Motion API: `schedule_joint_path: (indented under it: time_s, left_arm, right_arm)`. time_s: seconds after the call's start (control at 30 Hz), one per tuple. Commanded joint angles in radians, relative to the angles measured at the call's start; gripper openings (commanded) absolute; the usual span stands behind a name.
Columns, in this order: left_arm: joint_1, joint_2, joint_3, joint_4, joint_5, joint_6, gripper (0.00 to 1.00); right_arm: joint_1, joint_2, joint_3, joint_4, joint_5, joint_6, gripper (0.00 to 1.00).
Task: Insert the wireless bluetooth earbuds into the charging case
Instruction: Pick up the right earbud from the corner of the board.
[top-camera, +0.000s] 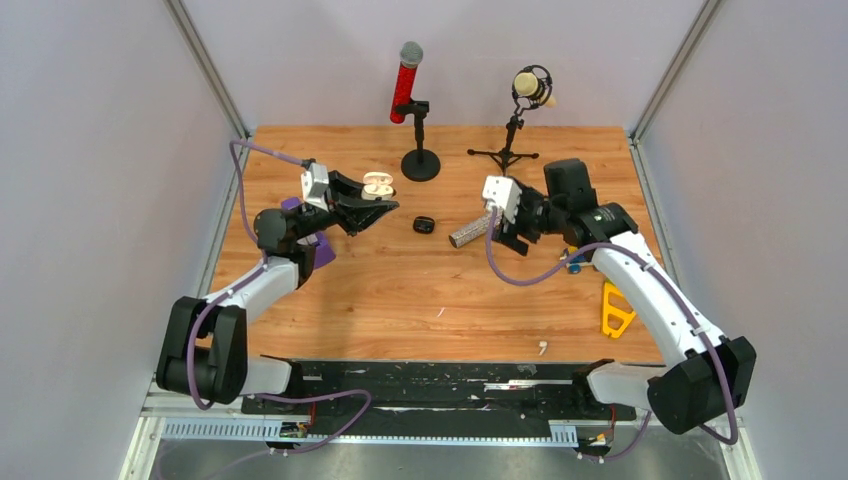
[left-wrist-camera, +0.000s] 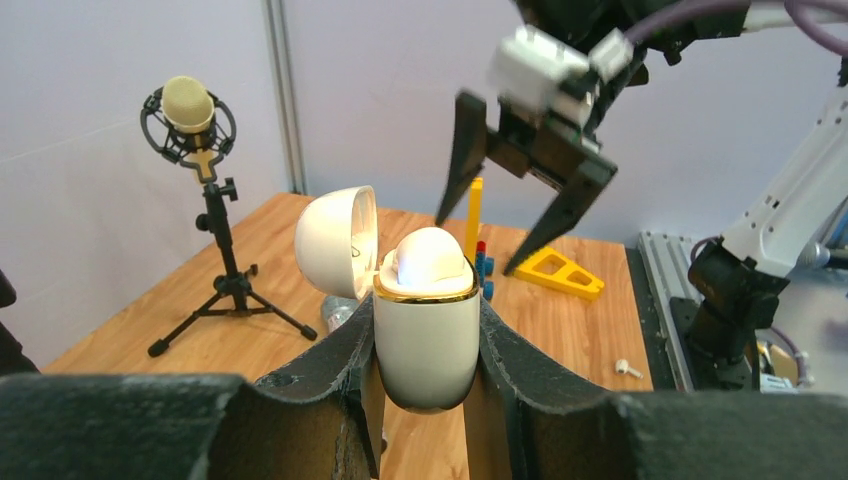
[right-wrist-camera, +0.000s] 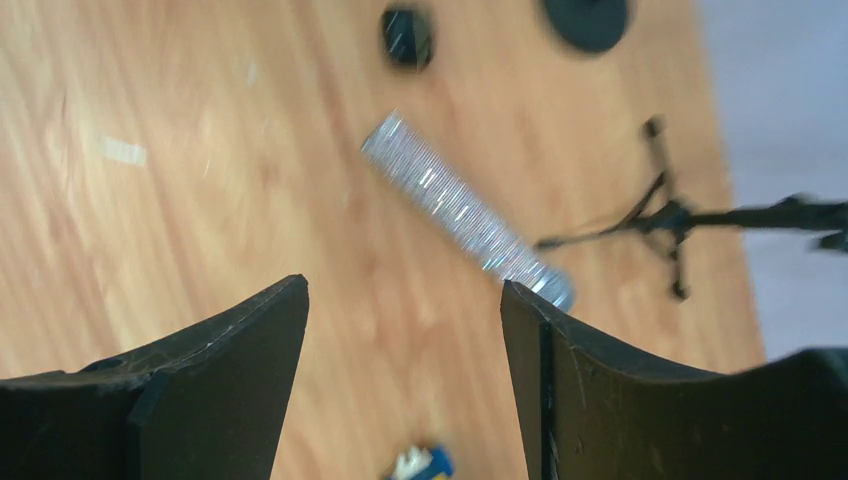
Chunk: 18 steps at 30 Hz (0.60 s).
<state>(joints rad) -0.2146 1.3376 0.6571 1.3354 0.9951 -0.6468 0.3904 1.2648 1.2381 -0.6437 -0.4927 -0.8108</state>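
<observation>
My left gripper (top-camera: 373, 203) is shut on a white charging case (left-wrist-camera: 425, 340) with a gold rim, held upright above the table. Its lid (left-wrist-camera: 338, 240) is swung open to the left. A white earbud (left-wrist-camera: 430, 258) sits in the top of the case. In the top view the case (top-camera: 378, 184) shows at the fingertips. My right gripper (top-camera: 506, 237) hangs open in the air to the right, with nothing between its fingers (right-wrist-camera: 403, 287); the left wrist view shows it beyond the case (left-wrist-camera: 478, 245). Another white earbud (left-wrist-camera: 628, 369) lies loose on the wood (top-camera: 543, 347).
A small black case (top-camera: 423, 224) and a silver glitter microphone (top-camera: 468, 233) lie mid-table. A red microphone on a round stand (top-camera: 419, 160) and a beige one on a tripod (top-camera: 510, 150) stand at the back. A yellow plastic piece (top-camera: 615, 311) and a blue block (right-wrist-camera: 425, 463) lie right.
</observation>
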Motion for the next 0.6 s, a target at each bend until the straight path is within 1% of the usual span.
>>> schedule_joint_path:
  time_s: [0.0, 0.1, 0.23, 0.33, 0.43, 0.5, 0.57]
  left_arm:
    - [0.000, -0.041, -0.012, 0.028, 0.073, 0.084, 0.01]
    - [0.000, -0.049, -0.027, 0.038, 0.076, 0.097, 0.01]
    - [-0.002, -0.060, -0.037, 0.040, 0.080, 0.102, 0.01]
    - [-0.006, -0.064, -0.041, 0.041, 0.082, 0.101, 0.01]
    - [-0.017, -0.071, -0.050, 0.038, 0.086, 0.114, 0.01]
    - [-0.026, -0.073, -0.052, 0.028, 0.085, 0.126, 0.01]
    - [-0.031, -0.077, -0.052, 0.017, 0.087, 0.136, 0.01]
  right_arm:
    - [-0.043, -0.034, -0.138, -0.322, 0.085, -0.349, 0.71]
    - [-0.102, -0.042, -0.172, -0.505, 0.079, -0.466, 0.70]
    - [-0.154, -0.053, -0.233, -0.631, 0.140, -0.582, 0.69]
    - [-0.159, -0.079, -0.320, -0.648, 0.163, -0.642, 0.68]
    - [-0.159, -0.106, -0.414, -0.609, 0.141, -0.701, 0.67]
    - [-0.159, -0.097, -0.450, -0.580, 0.119, -0.700, 0.67]
    - [-0.158, -0.064, -0.456, -0.579, 0.098, -0.664, 0.66]
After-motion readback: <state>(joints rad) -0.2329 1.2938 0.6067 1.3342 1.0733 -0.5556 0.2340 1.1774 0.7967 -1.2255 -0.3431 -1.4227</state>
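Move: The right earbud lies by the near table edge, some 19 cm back, 11 cm to the right and 27 cm below the open right hand. The yellow frame lies about 11 cm farther out than the earbud and 17 cm to its right; the glitter microphone is roughly 17 cm ahead of the right hand and almost in line with it sideways. From the left hand, the earbud is about 18 cm back, 37 cm right and 34 cm below. Down, back and to the right in one quick sweep, the right hand drops about 17 cm while drawing back nearly as far, heading for the earbud at the near edge. Its wrist swings some 45 degrees until the still-open fingers point almost straight down, short of any touch. The left hand keeps its grip on the open charging case and eases back slightly. ##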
